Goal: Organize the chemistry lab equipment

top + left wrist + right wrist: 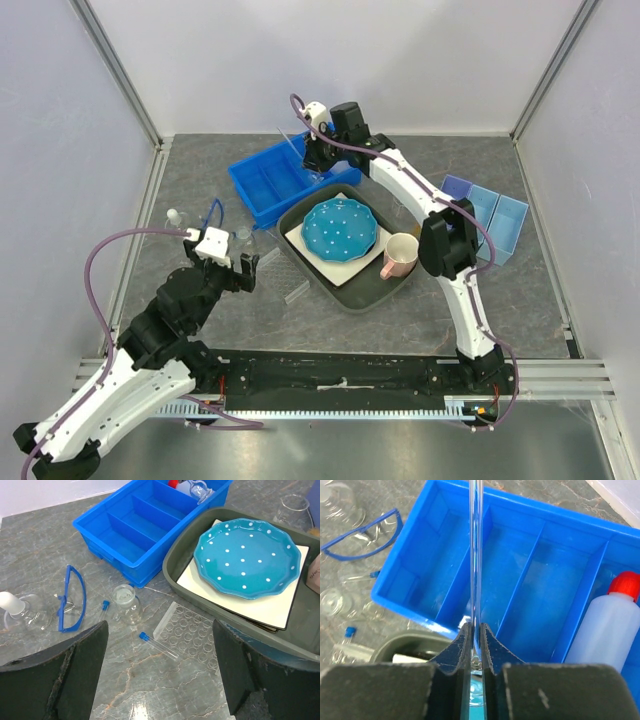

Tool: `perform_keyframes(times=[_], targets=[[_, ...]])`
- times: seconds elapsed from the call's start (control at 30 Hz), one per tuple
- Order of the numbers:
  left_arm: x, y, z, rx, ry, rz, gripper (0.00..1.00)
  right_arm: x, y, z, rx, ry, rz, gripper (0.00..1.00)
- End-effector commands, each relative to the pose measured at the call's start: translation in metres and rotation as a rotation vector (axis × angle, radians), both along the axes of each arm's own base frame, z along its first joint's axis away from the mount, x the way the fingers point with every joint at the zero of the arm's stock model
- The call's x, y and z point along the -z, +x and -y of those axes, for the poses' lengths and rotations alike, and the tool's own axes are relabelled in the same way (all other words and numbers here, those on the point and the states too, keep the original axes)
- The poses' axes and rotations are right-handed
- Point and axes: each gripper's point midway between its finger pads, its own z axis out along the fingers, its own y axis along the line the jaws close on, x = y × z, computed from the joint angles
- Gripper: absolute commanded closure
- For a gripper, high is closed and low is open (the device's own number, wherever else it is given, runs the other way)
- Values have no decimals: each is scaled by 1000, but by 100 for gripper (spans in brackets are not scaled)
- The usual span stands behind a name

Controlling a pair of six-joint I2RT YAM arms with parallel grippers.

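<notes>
My right gripper [475,630] is shut on a thin clear glass rod [475,555] that stands upright over the blue divided bin [520,580]. A white squeeze bottle with a red nozzle [605,625] lies in that bin's right-hand compartment. My left gripper [160,680] hangs open above the table, nothing between its fingers. Just beyond it lie a blue-capped vial [159,645] and a clear rack [192,632]. Further left are a small clear beaker [127,605], a second vial [103,609], blue goggles [70,600] and a white-capped bottle [20,610].
A grey tray [345,300] in the middle of the table holds a blue white-dotted plate [340,228] on a white sheet, with a pink mug [402,255] at its right corner. Light-blue bins [490,215] stand at the right. Another clear beaker [292,510] stands behind the tray.
</notes>
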Motion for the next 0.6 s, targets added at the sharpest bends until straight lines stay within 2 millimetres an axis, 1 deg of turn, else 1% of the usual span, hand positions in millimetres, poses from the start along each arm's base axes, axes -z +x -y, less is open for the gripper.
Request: perform_keyframes(times=[0.0,0.03,0.07,0.1,0.13,0.17,0.23,0.27,0.33,0.37,0.43,0.47,0.57], targets=[[-12,6,-11,-57,10,61,9,-11,35,-15,65,91,75,86],[-11,6,-12,-62,12,60,9,-9,42,-13,96,95,82,86],[-10,7,-13,-66,15,56,9,-3,52,-14,116,110,93,86],[-9,8,-14,-71,17,55,9,2,57,-14,129,117,92,86],[-9,9,-16,-72,43,62,9,-1,65,-13,150,119,112,86],[-8,10,-15,-74,48,59,9,12,70,-14,158,111,107,86],[-7,11,-17,-79,55,56,9,21,75,-14,169,107,110,85],[-6,12,-17,-80,56,55,9,33,78,-14,181,96,102,85],[-5,14,-17,-83,60,49,9,41,82,-13,194,86,103,85],[-4,14,-18,-84,61,46,9,50,84,-14,197,74,99,85],[-2,16,-17,-82,62,41,9,59,85,-12,200,63,93,84],[-2,17,-17,-80,61,40,9,66,86,-12,201,55,85,84],[0,19,-17,-79,61,31,9,76,84,-11,201,40,74,82]])
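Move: Beyond and below the right hand, which already holds the slim glass tube, lies the blue divided bin, its middle about 5 cm ahead, 4 cm to the left and 15 cm down. The wash bottle in the bin's right-hand compartment is some 10 cm ahead and 6 cm right; the blue plate lies roughly 7 cm back and 8 cm right. For the left hand the bin's middle is about 30 cm ahead, 9 cm right and 20 cm down. Sinking about 10 cm while reaching some 7 cm forward, the right hand carries the glass tube from over the bin's near side down towards its middle compartments, turning roughly 10 degrees clockwise and keeping the fingers closed on the tube. The forward part fades near the end and the descent goes on. The open, empty left hand drifts about 2 cm left and forward. ##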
